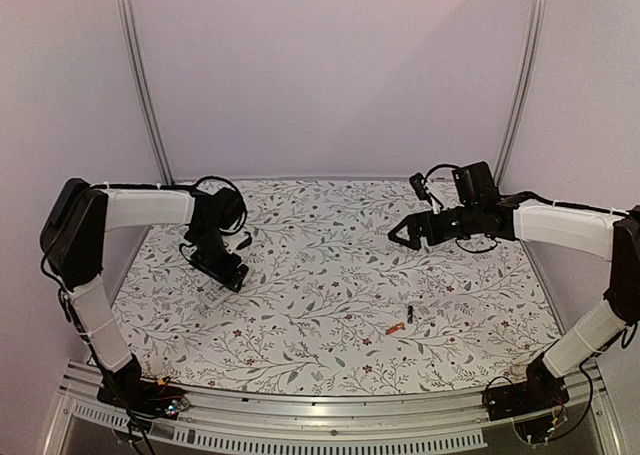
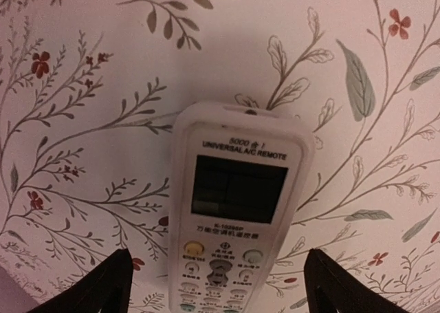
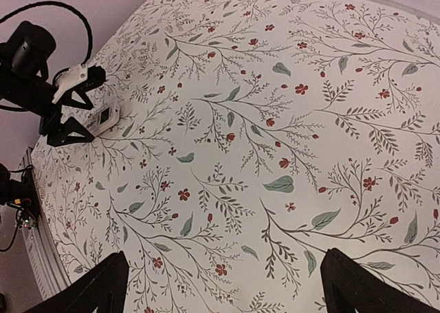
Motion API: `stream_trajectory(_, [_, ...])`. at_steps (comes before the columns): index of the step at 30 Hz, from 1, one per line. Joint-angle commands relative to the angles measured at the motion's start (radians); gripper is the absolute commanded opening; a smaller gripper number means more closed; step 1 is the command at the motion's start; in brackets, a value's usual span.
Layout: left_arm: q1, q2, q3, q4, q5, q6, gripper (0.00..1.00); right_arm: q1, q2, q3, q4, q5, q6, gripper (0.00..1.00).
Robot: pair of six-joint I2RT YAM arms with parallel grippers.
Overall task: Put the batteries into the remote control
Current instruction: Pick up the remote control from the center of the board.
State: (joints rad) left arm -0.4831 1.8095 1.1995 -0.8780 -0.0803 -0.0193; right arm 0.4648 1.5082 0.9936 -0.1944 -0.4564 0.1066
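Observation:
The white remote control (image 2: 230,210) lies face up on the floral cloth, screen end away from the left wrist camera; it shows as a pale patch in the top view (image 1: 212,297) and small in the right wrist view (image 3: 106,119). My left gripper (image 2: 220,289) is open, low over the remote, one finger (image 2: 103,285) on each side, not touching. The black battery (image 1: 410,313) and the orange-red battery (image 1: 396,328) lie close together at the front centre-right. My right gripper (image 1: 405,233) is open and empty in the air, well behind the batteries.
The floral cloth (image 1: 330,265) covers the whole table. A metal rail (image 1: 320,407) runs along the near edge, and two metal posts (image 1: 145,85) stand at the back corners. The left arm (image 3: 41,86) with its cable shows in the right wrist view.

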Motion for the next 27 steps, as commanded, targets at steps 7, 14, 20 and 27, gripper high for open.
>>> stream_trajectory(7, [0.005, 0.048, -0.028, -0.011, 0.015, 0.012, 0.77, 0.008, 0.007, 0.002, -0.004, -0.028, -0.018, 0.99])
stream_trajectory(14, [-0.016, 0.091, -0.02, -0.014, 0.038, 0.013, 0.61, 0.008, 0.007, -0.003, -0.004, -0.033, -0.023, 0.99])
stream_trajectory(20, [-0.056, 0.102, 0.001, -0.015, 0.064, 0.018, 0.41, 0.008, 0.009, -0.011, 0.026, -0.057, -0.026, 0.99])
stream_trajectory(27, [-0.135, 0.037, 0.037, 0.025, 0.264, 0.063, 0.24, 0.01, -0.006, -0.028, 0.049, -0.095, -0.022, 0.99])
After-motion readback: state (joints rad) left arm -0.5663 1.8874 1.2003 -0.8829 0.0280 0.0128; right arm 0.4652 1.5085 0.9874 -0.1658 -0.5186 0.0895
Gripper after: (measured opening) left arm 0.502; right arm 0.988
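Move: The remote control lies lengthwise between the fingers of my left hand, its middle about 3 cm below the fingertips, some 2 cm back and 1 cm to the left. The table around it is bare. From my idle right hand, the remote's middle is roughly 39 cm to the left, 6 cm back and 15 cm down. I sink my left hand about 3 cm onto the remote, easing back towards its middle while the fingers, already starting to close, narrow to half open and pinch it by its long sides just below the screen. Then, keeping hold and staying low, I carry it some 3 cm to the right and slightly back, turning a little clockwise. ##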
